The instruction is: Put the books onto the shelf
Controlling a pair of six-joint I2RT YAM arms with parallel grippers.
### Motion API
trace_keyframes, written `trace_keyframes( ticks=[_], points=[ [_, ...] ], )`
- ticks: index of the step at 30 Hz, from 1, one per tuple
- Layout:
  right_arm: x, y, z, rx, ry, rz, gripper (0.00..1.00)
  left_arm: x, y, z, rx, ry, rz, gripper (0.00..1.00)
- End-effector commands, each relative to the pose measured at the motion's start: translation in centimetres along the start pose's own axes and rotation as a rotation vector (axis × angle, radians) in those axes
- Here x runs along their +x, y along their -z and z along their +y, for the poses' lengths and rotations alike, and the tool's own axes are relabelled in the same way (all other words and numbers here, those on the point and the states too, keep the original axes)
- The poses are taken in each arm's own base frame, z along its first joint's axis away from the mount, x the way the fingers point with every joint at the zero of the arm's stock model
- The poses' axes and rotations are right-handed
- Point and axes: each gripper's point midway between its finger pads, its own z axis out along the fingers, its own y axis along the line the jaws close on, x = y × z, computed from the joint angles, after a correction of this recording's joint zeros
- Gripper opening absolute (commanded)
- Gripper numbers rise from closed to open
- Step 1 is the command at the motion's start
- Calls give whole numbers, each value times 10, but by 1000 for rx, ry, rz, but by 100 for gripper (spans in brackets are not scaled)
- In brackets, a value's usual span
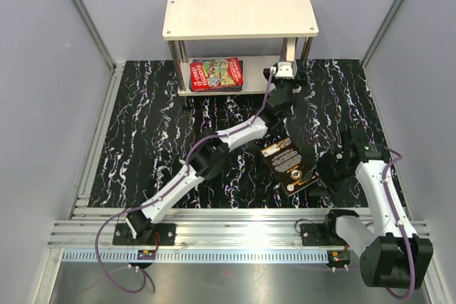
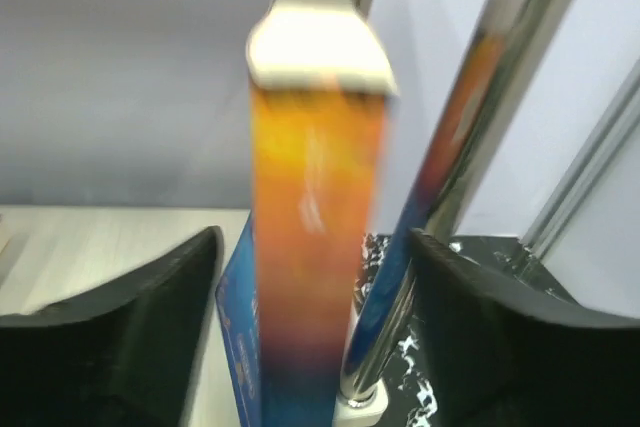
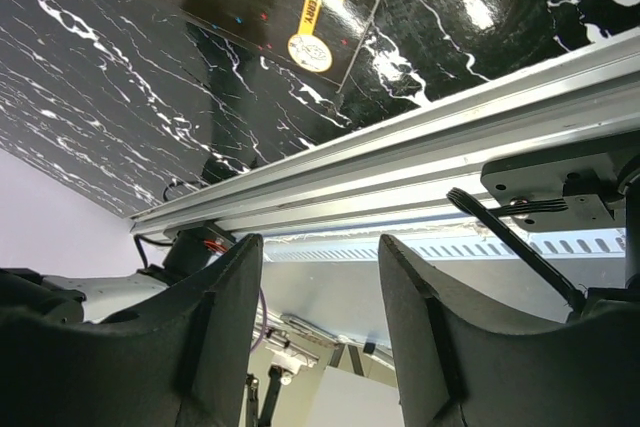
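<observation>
The shelf (image 1: pixel 239 18) stands at the back, and a red "Treehouse" book (image 1: pixel 217 73) lies flat on its lower board. My left gripper (image 1: pixel 285 70) reaches in at the shelf's right end. In the left wrist view a blue book with an orange edge (image 2: pixel 315 197) stands upright on the cream lower board (image 2: pixel 90 247) beside a silver post (image 2: pixel 470 147). My left gripper (image 2: pixel 315 237) is open, with a gap on each side of the book. A dark book (image 1: pixel 288 165) lies flat on the table. My right gripper (image 1: pixel 329 172) hovers at its right edge, open and holding nothing (image 3: pixel 320 247).
The black marbled mat (image 1: pixel 157 126) covers the table between grey walls. An aluminium rail (image 1: pixel 235 229) runs along the near edge by both arm bases. The dark book's corner (image 3: pixel 290 7) shows at the top of the right wrist view.
</observation>
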Motion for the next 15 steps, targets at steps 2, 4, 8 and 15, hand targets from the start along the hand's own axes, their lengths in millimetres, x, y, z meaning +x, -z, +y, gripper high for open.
trace_keyframes(
  ticks=[2, 4, 8, 15],
  points=[
    [5, 2, -5, 5, -14, -9, 57, -46, -7, -26, 74, 190, -120, 99],
    [7, 3, -6, 4, -15, -12, 57, -44, -6, -28, 84, 195, -109, 99],
    [10, 3, -8, 4, -15, -14, 57, -41, -2, -36, 108, 188, -93, 99],
    [13, 2, -10, -10, -19, -13, 57, -39, 5, -41, 122, 182, -71, 99]
  ],
)
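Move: The orange-blue book stands upright between the left hand's already loosened fingers, its middle about 8 cm ahead and level with them. The shelf's front right post is some 4 cm to the right and 4 cm ahead; the red book lies roughly 24 cm left, 3 cm ahead and 10 cm lower. From the idle right hand, the orange-blue book is about 48 cm ahead, 9 cm left and 10 cm higher. Left fingers open wide around the orange-blue book while the hand shifts about 2.5 cm right, towards the post. ##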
